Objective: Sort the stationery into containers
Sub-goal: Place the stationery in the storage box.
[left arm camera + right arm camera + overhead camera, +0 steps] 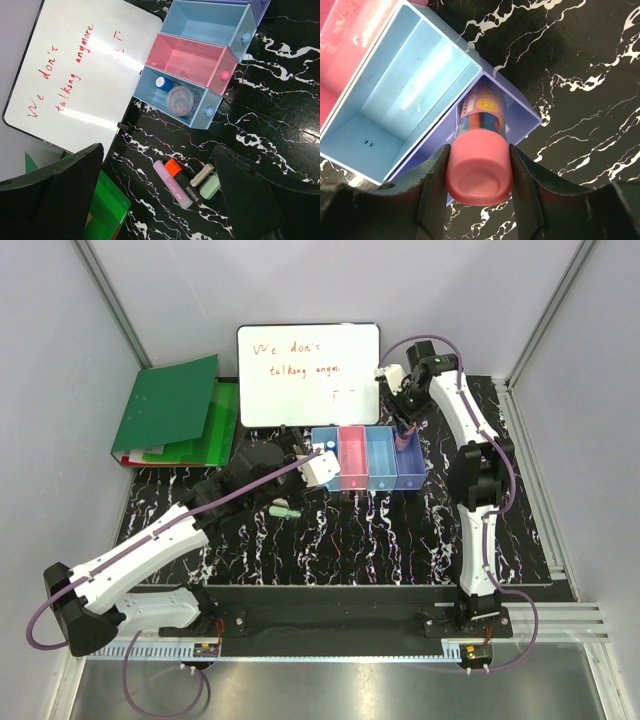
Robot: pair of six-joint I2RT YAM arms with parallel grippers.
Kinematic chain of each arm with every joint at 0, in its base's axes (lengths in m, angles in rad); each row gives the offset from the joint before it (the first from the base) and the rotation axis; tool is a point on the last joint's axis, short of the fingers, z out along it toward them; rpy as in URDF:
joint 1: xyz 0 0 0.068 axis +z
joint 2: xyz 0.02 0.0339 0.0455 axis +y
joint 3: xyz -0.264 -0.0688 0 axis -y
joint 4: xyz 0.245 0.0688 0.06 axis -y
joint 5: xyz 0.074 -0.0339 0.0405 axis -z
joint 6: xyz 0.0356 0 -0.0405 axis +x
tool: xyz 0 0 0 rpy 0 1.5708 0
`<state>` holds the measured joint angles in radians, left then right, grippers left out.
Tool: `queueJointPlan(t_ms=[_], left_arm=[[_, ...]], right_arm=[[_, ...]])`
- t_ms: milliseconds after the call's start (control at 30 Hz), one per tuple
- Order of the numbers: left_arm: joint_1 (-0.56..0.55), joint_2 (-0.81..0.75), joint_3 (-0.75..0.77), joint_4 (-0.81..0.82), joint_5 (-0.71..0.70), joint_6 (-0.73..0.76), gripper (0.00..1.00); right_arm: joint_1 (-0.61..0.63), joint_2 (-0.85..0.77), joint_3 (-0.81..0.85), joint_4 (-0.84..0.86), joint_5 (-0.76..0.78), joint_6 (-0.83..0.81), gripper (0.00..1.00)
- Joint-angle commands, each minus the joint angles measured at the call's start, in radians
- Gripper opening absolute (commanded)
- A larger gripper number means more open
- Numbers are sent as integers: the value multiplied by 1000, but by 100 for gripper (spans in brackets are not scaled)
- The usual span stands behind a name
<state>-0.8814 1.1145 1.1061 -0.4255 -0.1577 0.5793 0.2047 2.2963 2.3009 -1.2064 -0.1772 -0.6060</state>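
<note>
The containers [367, 458] are four joined bins: light blue, pink, light blue, purple. My right gripper [479, 150] is shut on a pink-capped clear tube [479, 170] whose lower end stands tilted inside the purple bin [522, 117]; it hangs above that bin's far end in the top view [405, 430]. My left gripper [157, 150] is open and empty above a pink highlighter [171, 184], an orange-capped black highlighter [182, 177], a beige stick [202, 175] and a pale green piece [210, 186] on the table. The near light blue bin [207, 112] holds a blue-capped bottle [163, 83] and a clear round box [182, 100].
A whiteboard with red writing [308, 375] stands behind the bins, close to the left gripper [268, 462]. A big green folder [170, 405] lies at the back left, its corner beside the left finger [107, 210]. The pink bin [190, 60] and the second light blue bin [405, 100] hold nothing.
</note>
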Motion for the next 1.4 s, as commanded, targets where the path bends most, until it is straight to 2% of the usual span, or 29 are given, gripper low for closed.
queueJointPlan(t_ms=[0,167,333,500,533,600,667,733,867,967,1233,1367], left_arm=[[4,-4,37,27,-2,7,99],[4,-7,38,27,-3,8,99],[5,-12,31,25,1,7,99],[6,-12,32,25,7,2,99],[7,-12,34,25,9,2,99],[6,-12,37,25,10,2,99],[6,-13,41,24,10,1,99],[6,-13,47,22,10,1,99],[7,-18,52,18,10,-2,99],[5,-24,52,14,7,1,99],[19,-44,-14,14,4,28,99],[25,-62,-84,14,23,85,99]], right_arm=[[9,12,-3,24,-5,-9,12],[9,17,5,21,-2,-9,18],[9,0,2,21,4,-6,43],[9,-44,-12,19,13,-8,50],[9,-47,-15,18,15,-8,55],[9,-63,-24,18,24,-11,56],[9,-72,-32,18,33,-14,63],[9,-83,-41,18,39,-17,78],[9,-93,-51,18,41,-18,82],[9,-103,-38,21,48,-15,90],[9,-175,104,-24,73,26,91],[9,-299,120,-10,84,70,91]])
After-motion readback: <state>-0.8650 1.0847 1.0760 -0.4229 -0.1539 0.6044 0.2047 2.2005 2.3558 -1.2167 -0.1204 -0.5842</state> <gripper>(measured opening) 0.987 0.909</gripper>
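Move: My right hand still grips the pink-capped bottle by its cap, its lower end already inside the purple compartment. The compartment's middle lies about 8 cm below this hand, roughly 1 cm back and 1 cm to the right. The light blue compartment beside it is some 5 cm to my right hand's left, and the pink one about 10 cm left, both 1 cm back and equally low. From my left hand the purple compartment is about 21 cm ahead, 14 cm right and 22 cm below. With my right hand I ease the bottle straight down the last 1.5 cm into the purple compartment and pause there. Then I spread my fingers wide, letting go of the cap as I edge barely back and right, and climb off it, slowly at first and then fast, about 8 cm up from the lowest point. ##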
